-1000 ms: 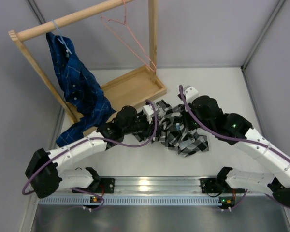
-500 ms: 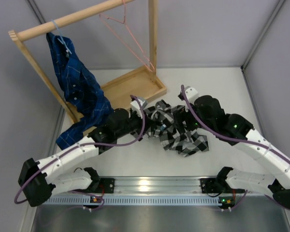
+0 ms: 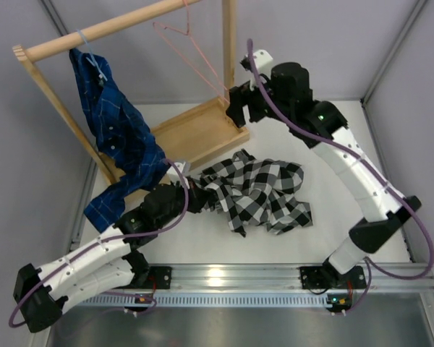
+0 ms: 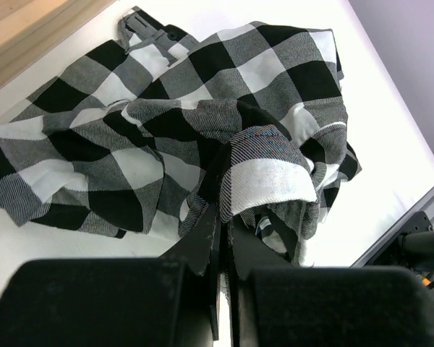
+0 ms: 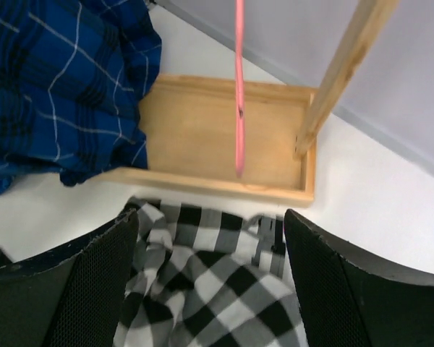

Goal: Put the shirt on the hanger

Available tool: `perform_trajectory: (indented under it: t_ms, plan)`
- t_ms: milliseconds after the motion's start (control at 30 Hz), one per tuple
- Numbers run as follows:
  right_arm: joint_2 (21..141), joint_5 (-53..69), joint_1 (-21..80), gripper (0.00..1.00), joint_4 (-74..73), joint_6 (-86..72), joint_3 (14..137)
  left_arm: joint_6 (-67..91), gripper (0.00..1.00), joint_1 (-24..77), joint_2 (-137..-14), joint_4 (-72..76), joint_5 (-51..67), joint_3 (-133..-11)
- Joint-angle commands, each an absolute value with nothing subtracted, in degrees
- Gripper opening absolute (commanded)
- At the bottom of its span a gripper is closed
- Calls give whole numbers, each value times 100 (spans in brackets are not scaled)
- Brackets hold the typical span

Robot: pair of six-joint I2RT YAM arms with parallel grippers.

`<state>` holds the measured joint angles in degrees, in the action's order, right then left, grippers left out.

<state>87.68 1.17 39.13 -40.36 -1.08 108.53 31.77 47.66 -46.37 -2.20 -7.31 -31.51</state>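
The black-and-white checked shirt [image 3: 264,191] lies crumpled on the white table, in front of the wooden rack. My left gripper [image 3: 200,196] is at the shirt's left edge, shut on a raised fold of the checked fabric [image 4: 264,170]; in the left wrist view its jaws [image 4: 224,223] pinch the cloth between them. The pink hanger [image 3: 195,54] hangs from the rack's rail. My right gripper [image 3: 236,108] is raised near the rack's post, just right of the hanger's lower corner. It stands open [image 5: 211,217] with nothing between its fingers, the hanger [image 5: 239,108] ahead of it and the shirt [image 5: 210,289] below.
A wooden rack with a rail [image 3: 108,29], an upright post [image 3: 229,50] and a tray-like base [image 3: 195,134] stands at the back left. A dark blue plaid shirt [image 3: 116,123] hangs from it on a pale blue hanger [image 3: 87,47]. A metal rail [image 3: 224,278] runs along the near edge.
My right gripper opened, let go of the shirt and rose back toward the hanger. My left gripper shut on the shirt's edge and drew back to the left, pulling the cloth wider.
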Motion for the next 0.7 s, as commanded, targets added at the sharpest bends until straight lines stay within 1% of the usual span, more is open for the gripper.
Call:
perform_trajectory:
  t_ms: [0, 67, 100, 133, 200, 233, 300, 333, 400, 433, 500, 533, 567, 667]
  plan:
    - [9613, 501, 3867, 77, -3753, 368, 12177, 3393, 0, 4755, -4421, -193, -897, -3032]
    - [10200, 483, 3797, 75, -3753, 378, 12698, 3323, 0, 4755, -4447, -193, -827, -3006]
    - [10395, 475, 3771, 74, -3762, 378, 13170, 3305, 0, 4755, -4473, -193, -765, -2988]
    - [10554, 475, 3736, 69, -3762, 413, 13375, 3296, 0, 4755, -4526, -193, -721, -2953]
    - [11055, 413, 3648, 67, -3744, 448, 13953, 3331, 0, 4755, -4570, -185, -642, -2918]
    - [11205, 439, 3613, 63, -3744, 466, 14105, 3331, 0, 4755, -4631, -176, -563, -2909]
    - [11574, 492, 3525, 60, -3692, 422, 14377, 3322, 0, 4755, -4676, -167, -501, -2892]
    - [11636, 562, 3490, 51, -3648, 387, 14396, 3314, 0, 4755, -4702, -123, -449, -2883]
    - [11742, 755, 3472, 40, -3473, 308, 14353, 3270, 0, 4755, -4720, -62, -422, -2804]
    - [11760, 817, 3472, 27, -3411, 290, 14344, 3261, 0, 4755, -4746, -53, -431, -2778]
    - [11760, 870, 3480, 27, -3244, 203, 14291, 3261, 0, 4755, -4781, 158, -422, -2725]
    - [11760, 870, 3463, 30, -3200, 176, 14274, 3261, 0, 4755, -4833, 184, -396, -2725]
    - [11760, 870, 3472, 31, -3173, 158, 14265, 3278, 0, 4755, -4869, 254, -326, -2707]
    - [11812, 853, 3463, 26, -3094, 202, 14265, 3340, 0, 4755, -4930, 395, -211, -2663]
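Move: The pink hanger's near right-hand end hangs about 10 cm ahead of my open right hand, 6 cm to its left and a touch lower. The rack's wooden post stands some 20 cm ahead and 5 cm left, and the checked shirt's heap lies roughly 34 cm below, level fore and aft, 5 cm right. From my left hand, still pinching a fold, that heap's middle is about 12 cm ahead, 14 cm right, 12 cm down. I reach my right hand about 13 cm forward and 7 cm left to the pink hanger, rising slightly, then dipping about 3 cm as the fingers narrow from wide to a small gap around the bar near its right end. Meanwhile my left hand keeps its pinch on the shirt and lowers it some 4 cm, tipping slightly down. ##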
